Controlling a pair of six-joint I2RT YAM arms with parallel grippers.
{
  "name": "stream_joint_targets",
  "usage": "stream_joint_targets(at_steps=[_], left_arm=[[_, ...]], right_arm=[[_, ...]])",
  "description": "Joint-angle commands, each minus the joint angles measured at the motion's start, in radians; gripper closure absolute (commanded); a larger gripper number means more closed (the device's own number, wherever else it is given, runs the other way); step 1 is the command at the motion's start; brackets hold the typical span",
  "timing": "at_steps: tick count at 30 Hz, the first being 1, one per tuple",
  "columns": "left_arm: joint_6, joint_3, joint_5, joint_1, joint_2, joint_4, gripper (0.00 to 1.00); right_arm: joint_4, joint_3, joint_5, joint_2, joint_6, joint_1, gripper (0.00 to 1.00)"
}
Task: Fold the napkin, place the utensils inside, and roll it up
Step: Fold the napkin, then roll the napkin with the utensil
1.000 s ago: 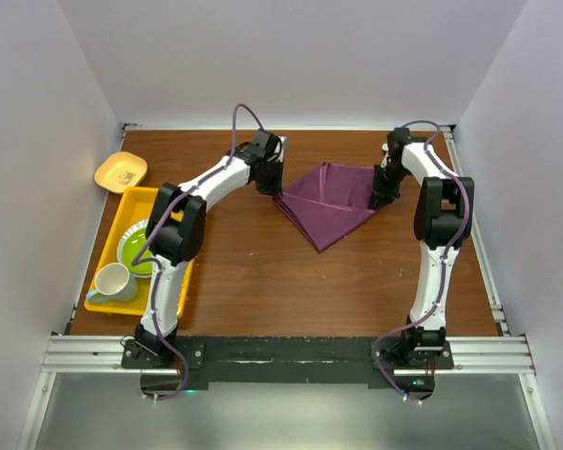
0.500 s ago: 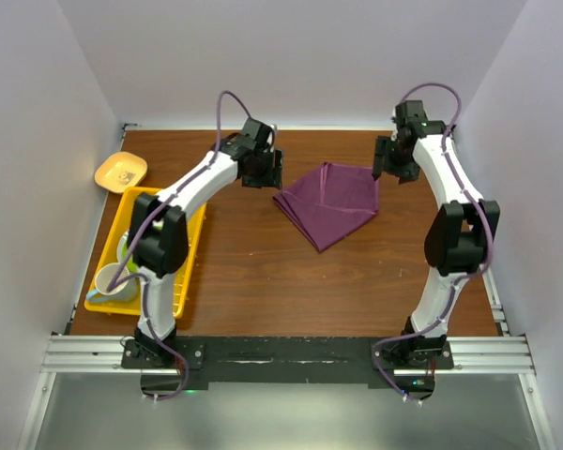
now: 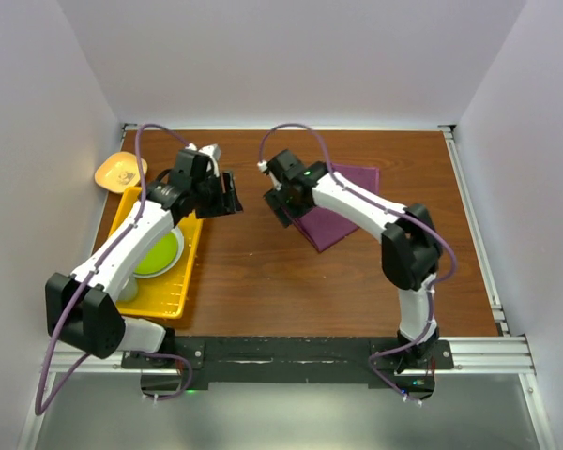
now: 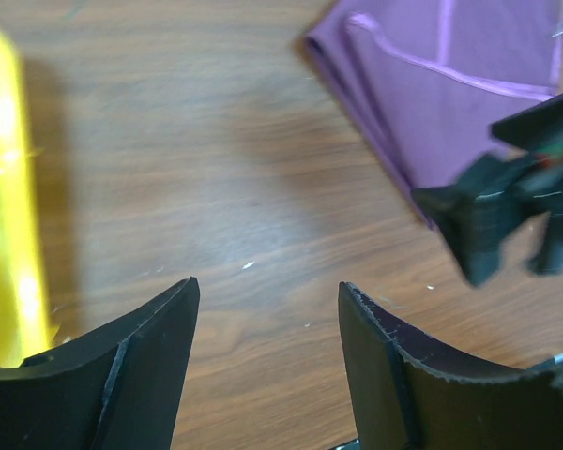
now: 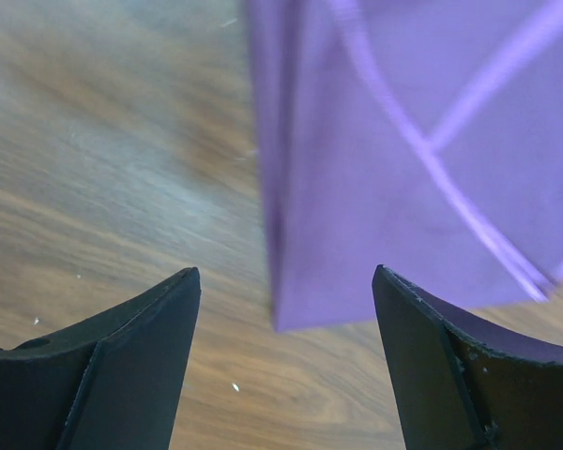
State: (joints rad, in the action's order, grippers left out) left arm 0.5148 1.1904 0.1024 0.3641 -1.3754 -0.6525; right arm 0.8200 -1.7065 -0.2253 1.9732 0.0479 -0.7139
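Observation:
The plum-purple napkin (image 3: 330,228) lies folded flat on the wooden table, right of centre, with the right arm crossing over it. My right gripper (image 3: 283,208) hovers open at the napkin's left corner. In the right wrist view the front corner of the napkin (image 5: 403,169) sits between and just ahead of the spread fingers (image 5: 150,347), with nothing gripped. My left gripper (image 3: 230,195) is open over bare wood between the yellow tray and the napkin. The left wrist view has the napkin (image 4: 450,84) at upper right and nothing between the fingers (image 4: 141,366). No utensils show.
A yellow tray (image 3: 183,281) at the left holds a green plate (image 3: 158,251), partly under the left arm. A small yellow dish (image 3: 117,171) sits behind the tray. White walls close in the table at back and sides.
Both grippers opened and left the napkin's corners. The left arm swung left toward the tray. The right arm crossed over the napkin to its left corner. The napkin stays folded.

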Motion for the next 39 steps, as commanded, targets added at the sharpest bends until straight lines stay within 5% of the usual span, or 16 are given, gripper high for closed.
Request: stream_joint_targets(at_steps=[1, 13, 35, 39], left_arm=[[0.036, -0.063, 0.031, -0.028, 0.061, 0.024, 0.34], [0.047, -0.121, 0.045, -0.037, 0.075, 0.001, 0.35], [0.074, -0.092, 0.08, -0.037, -0.005, 0.024, 0.35], [0.117, -0.101, 0.152, -0.037, -0.04, 0.071, 0.34]], right_arm=[[-0.06, 0.007, -0.068, 0.05, -0.032, -0.032, 0.23], [-0.163, 0.048, 0.01, 0.125, -0.186, -0.029, 0.26], [-0.208, 0.051, 0.202, 0.202, -0.243, 0.085, 0.47], [-0.199, 0.047, 0.222, 0.233, -0.227, 0.106, 0.58]])
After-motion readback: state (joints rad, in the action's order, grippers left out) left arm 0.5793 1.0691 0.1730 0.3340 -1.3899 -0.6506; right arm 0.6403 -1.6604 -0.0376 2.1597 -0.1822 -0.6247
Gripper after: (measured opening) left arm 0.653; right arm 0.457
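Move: The napkin's folded left edge, its middle, lies about 10 cm below the right hand, some 3 cm ahead and about level with it sideways. The napkin's near corner is around 4 cm back and 5 cm to the right of this hand; its left corner is about 10 cm ahead and 6 cm left. From the left hand, that edge lies some 5 cm ahead, 19 cm right and 15 cm below. The right fingertips come down astride the napkin's folded left edge and seem just to reach the cloth. The right hand sinks about 9 cm, quickly at first, then eases some 3 cm forward while turning roughly 10 degrees counter-clockwise, its fingers narrowing from wide to about half open. The empty left hand sinks about 5 cm and draws back slightly, staying open. ##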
